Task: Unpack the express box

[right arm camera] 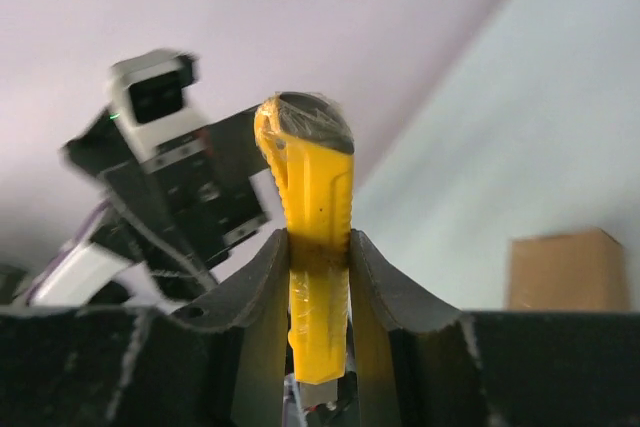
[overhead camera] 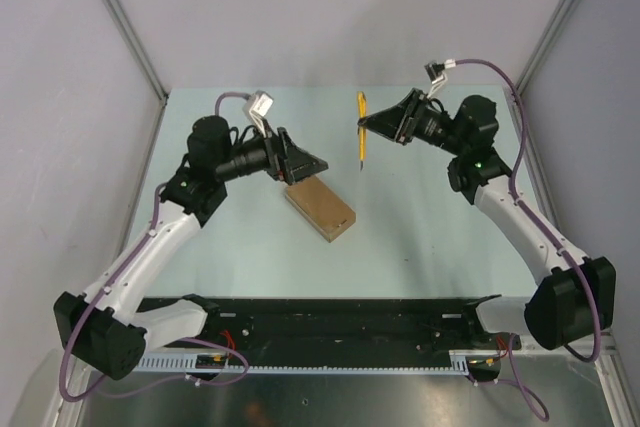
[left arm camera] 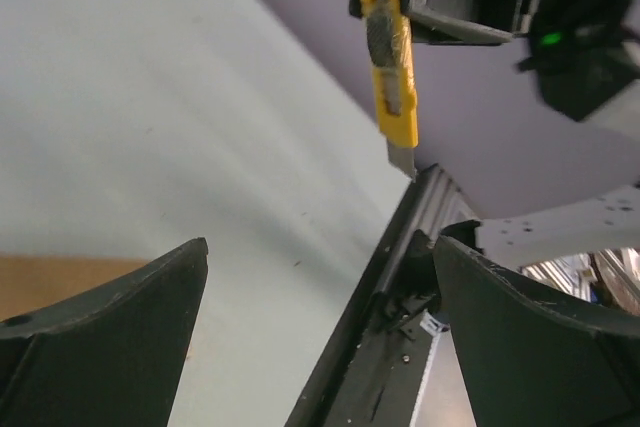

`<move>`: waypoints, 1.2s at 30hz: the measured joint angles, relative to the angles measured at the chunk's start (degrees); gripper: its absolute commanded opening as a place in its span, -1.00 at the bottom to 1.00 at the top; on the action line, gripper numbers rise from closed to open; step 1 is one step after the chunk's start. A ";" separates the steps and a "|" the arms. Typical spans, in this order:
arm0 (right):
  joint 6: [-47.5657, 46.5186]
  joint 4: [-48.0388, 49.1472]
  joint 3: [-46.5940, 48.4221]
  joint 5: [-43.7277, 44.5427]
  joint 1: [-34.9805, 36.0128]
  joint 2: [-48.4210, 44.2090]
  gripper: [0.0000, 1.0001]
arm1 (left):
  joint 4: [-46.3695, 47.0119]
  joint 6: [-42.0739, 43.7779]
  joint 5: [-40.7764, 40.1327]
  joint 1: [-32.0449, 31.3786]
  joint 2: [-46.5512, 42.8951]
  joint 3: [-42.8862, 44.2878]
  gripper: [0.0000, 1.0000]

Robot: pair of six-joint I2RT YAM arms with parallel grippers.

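Observation:
The express box (overhead camera: 320, 207), a flat brown carton, lies closed on the pale table, slanting from upper left to lower right. My left gripper (overhead camera: 304, 162) hovers over its far left end, open and empty; its two black fingers (left arm camera: 110, 347) stand wide apart, and a sliver of the box (left arm camera: 60, 282) shows at the lower left. My right gripper (overhead camera: 372, 125) is shut on a yellow utility knife (overhead camera: 361, 129), held above the table to the right of and beyond the box. In the right wrist view the knife (right arm camera: 310, 167) is clamped between the pads, and the box (right arm camera: 570, 269) lies beyond on the right. From the left wrist the knife (left arm camera: 390, 57) shows with its short blade out.
A black rail (overhead camera: 330, 315) with both arm bases runs along the near table edge. Grey enclosure walls and slanted metal posts (overhead camera: 125, 27) close in the table at the back and sides. The left arm's wrist camera (right arm camera: 155, 97) faces the knife from the left.

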 measured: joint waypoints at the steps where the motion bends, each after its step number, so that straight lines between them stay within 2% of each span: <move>1: 1.99 3.50 0.07 -1.64 0.15 -0.44 -1.00 | 0.52 0.00 1.05 -0.33 -0.04 1.27 0.99; 6: 13.31 22.38 0.85 -9.11 1.46 -1.77 -1.00 | 8.04 -2.73 5.81 -4.46 -1.64 5.03 0.99; 12: 19.21 33.53 2.78 -12.96 5.88 -3.06 -1.00 | 17.84 -7.28 7.19 -8.66 -3.08 5.09 0.99; 19: 21.51 39.15 7.04 -15.58 10.36 -3.26 -1.00 | 22.25 -10.58 7.74 -13.38 -0.98 6.16 0.93; 23: 22.14 41.22 8.63 -16.37 11.69 -3.34 -1.00 | 28.11 -14.21 9.07 -14.23 -0.26 6.16 0.86; 29: 23.50 43.41 9.09 -17.31 12.98 -3.34 -1.00 | 38.40 -19.45 11.98 -16.76 -0.17 6.19 0.62; 36: 24.68 45.13 10.25 -17.64 13.31 -3.34 -1.00 | 43.15 -21.59 15.58 -19.74 0.87 6.97 0.30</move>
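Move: The box cutter, pinched in the right hand's fingertips, has its middle some 12 cm to the right of the open left hand, 6 cm farther out and 4 cm higher; from the right hand point it is only about 1 cm back and 1 cm down. The cardboard box on the table lies about 8 cm ahead, 3 cm right and 29 cm below the left hand, or 1 cm ahead, 8 cm left and 34 cm below the right. Both hands rise about 18 cm while drawing back towards the bases (right about 20 cm, left about 17), the right keeping its pinch on the cutter and turning counter-clockwise, fingers tipping up, to bring it from a slant to nearly upright, blade down. The left hand also edges rightwards to the cutter, turns clockwise with its fingers tipping up, and in the second half narrows its wide-open fingers by about a third around the cutter's lower part without yet gripping it. ##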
